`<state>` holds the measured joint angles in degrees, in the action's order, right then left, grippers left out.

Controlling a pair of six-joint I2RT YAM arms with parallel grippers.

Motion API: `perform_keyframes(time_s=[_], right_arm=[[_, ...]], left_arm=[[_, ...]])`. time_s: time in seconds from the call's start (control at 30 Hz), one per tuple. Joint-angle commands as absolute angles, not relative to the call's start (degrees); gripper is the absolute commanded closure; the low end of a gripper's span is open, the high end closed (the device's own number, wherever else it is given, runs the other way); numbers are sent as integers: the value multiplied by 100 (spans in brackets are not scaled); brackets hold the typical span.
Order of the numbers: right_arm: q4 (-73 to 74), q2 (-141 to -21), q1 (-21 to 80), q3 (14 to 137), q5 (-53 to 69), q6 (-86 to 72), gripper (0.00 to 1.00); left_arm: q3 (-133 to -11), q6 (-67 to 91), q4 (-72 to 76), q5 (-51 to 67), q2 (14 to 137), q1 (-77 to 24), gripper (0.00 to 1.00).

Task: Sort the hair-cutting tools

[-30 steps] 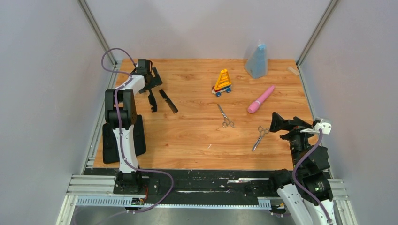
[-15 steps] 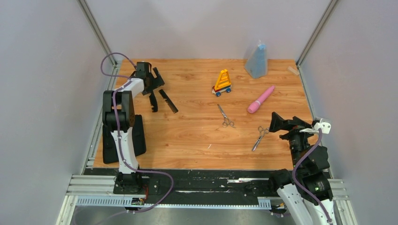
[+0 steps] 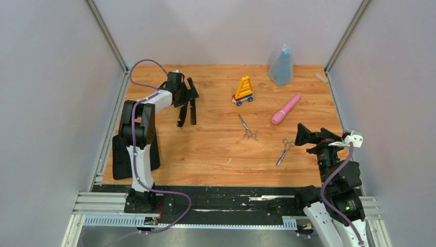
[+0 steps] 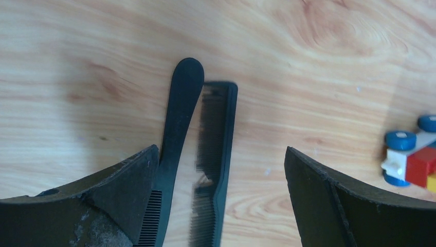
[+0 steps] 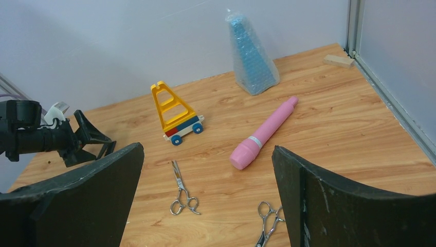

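Two black combs lie side by side on the wooden table, the handled comb (image 3: 181,117) (image 4: 177,123) and the straight comb (image 3: 193,112) (image 4: 218,154). My left gripper (image 3: 187,95) (image 4: 221,150) hangs open just over them. Its left finger (image 4: 113,195) overlaps the handled comb's edge, and the straight comb lies between the jaws. Two silver scissors rest further right, one (image 3: 248,128) (image 5: 181,193) mid-table, the other (image 3: 284,151) (image 5: 268,226) just in front of my right gripper (image 3: 302,134) (image 5: 206,148), which is open and empty.
A pink wand (image 3: 286,109) (image 5: 263,133) lies at the right. A yellow wheeled toy (image 3: 243,90) (image 5: 175,113) and a blue bubble-wrapped cone (image 3: 282,67) stand at the back. A small wooden block (image 3: 321,77) sits in the far right corner.
My left arm has swung right from the back-left corner. Both combs have shifted right with it and now lie nearly parallel. The right arm has not moved.
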<state>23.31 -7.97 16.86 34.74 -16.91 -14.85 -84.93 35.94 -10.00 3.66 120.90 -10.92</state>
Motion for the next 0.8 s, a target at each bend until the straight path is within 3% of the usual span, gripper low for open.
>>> perform_keyframes(time_s=[0.0,0.77], right_arm=[[2151,-695,1751,3472,-1613,-1406,0],[2154,-563,1774,3480,-1547,-1393,0]], left_arm=[[-7976,4027,-1372,760,12130,-1481,0],[-7464,5021,-541,1257,11935,-3897,0]])
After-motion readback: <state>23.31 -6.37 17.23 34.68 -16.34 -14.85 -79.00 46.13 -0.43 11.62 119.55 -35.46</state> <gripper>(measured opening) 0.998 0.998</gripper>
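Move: The handle comb's middle lies about 5 cm back of the left hand point and 4 cm left, just inside the left finger; the black comb's is about 5 cm straight back, both some 3 cm below. The nearer scissors lie roughly 28 cm to the left hand's right and 16 cm back, the toy truck 26 cm right, level with it. From the right hand, the handle comb is about 27 cm ahead, 47 cm left and 28 cm down. The two combs, already lying side by side between the left hand's open fingers, keep being pushed along the table by its left finger, to the right and then increasingly back too, towards the nearer scissors. The hand sweeps some 23 cm right and 12 cm back almost level, turning about 25 degrees clockwise and rolling its left side down a little, fingers staying wide open. ##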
